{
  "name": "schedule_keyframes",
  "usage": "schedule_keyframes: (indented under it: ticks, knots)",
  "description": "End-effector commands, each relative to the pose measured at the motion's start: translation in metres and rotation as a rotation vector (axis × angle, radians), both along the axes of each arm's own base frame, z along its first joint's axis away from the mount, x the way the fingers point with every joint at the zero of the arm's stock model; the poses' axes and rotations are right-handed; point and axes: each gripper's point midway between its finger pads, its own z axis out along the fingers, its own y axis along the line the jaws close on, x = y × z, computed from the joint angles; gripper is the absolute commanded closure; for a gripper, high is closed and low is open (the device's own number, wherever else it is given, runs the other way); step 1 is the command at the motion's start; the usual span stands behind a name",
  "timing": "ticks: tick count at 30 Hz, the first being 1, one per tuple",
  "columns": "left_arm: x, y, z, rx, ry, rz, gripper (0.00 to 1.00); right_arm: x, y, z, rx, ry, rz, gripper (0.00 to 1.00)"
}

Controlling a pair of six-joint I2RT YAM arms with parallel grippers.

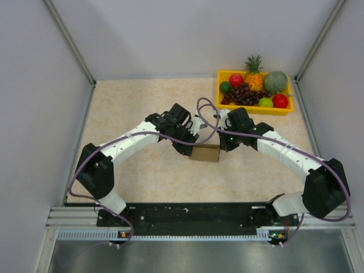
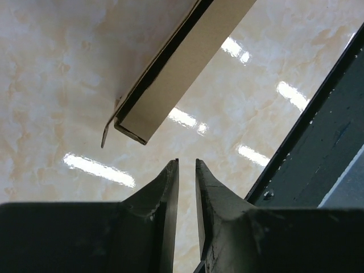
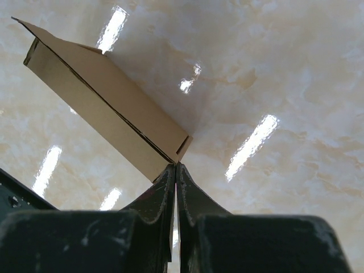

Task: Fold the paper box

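Observation:
The paper box [image 1: 205, 152] is a small brown cardboard box lying mid-table between both grippers. My left gripper [image 1: 185, 149] is at its left end. In the left wrist view the box [image 2: 182, 62] lies ahead, a small flap sticking out at its near corner; the left gripper [image 2: 186, 161] is narrowly open, empty and clear of it. My right gripper [image 1: 223, 147] is at the box's right end. In the right wrist view the right gripper [image 3: 177, 165] is shut, its tips touching the near corner of the box [image 3: 108, 108]. Whether card is pinched there is not visible.
A yellow tray [image 1: 256, 111] of fruit stands at the back right. The black base rail [image 1: 187, 213] runs along the near edge and shows as a dark bar [image 2: 318, 153] in the left wrist view. Grey walls close in both sides.

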Motion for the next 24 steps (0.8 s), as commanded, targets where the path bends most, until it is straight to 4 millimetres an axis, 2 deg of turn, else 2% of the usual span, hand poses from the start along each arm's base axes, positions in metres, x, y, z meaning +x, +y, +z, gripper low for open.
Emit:
schedule_keyframes:
  ticks: [1, 6, 11, 16, 20, 24]
  knots:
    - [0.006, -0.002, 0.005, 0.035, -0.037, 0.006, 0.76, 0.009, 0.009, 0.021, 0.048, -0.068, -0.001, 1.00]
    - [0.012, -0.001, 0.011, 0.038, -0.069, 0.019, 0.77, 0.008, 0.010, 0.021, 0.048, -0.067, 0.007, 1.00]
    - [0.029, 0.004, 0.030, 0.013, -0.143, 0.077, 0.60, 0.007, 0.010, 0.019, 0.048, -0.062, 0.011, 1.00]
    - [0.041, 0.011, 0.031, 0.031, -0.181, 0.028, 0.55, 0.008, 0.011, 0.021, 0.049, -0.067, 0.019, 1.00]
    - [0.054, 0.013, 0.028, 0.062, -0.257, -0.028, 0.54, 0.007, 0.012, 0.019, 0.050, -0.061, 0.024, 1.00]
    - [0.054, 0.005, 0.019, 0.030, -0.231, -0.081, 0.59, 0.007, 0.012, 0.020, 0.049, -0.065, 0.027, 1.00]
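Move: Just beyond the left fingers stands the paper box, its middle about 4 cm ahead, 7 cm to their right and some 5 cm lower. The side flap sticking out at the box's left end is nearer, roughly 5 cm ahead, 1 cm left and 2 cm below. The right hand already pinches the box's right top corner, so the box's middle is about 7 cm to its left, level with it fore and aft, and 4 cm below. Bringing the left hand forward about 4 cm and nearly 2 cm left, after a slight dip, to come up beside the box's left end, while the fingers spread from nearly closed to roughly half open around the line of the side flap and the hand tilts some 10 degrees. No touch of the left fingers can be seen. The right hand stays put and keeps its shut grip on the right top corner. ##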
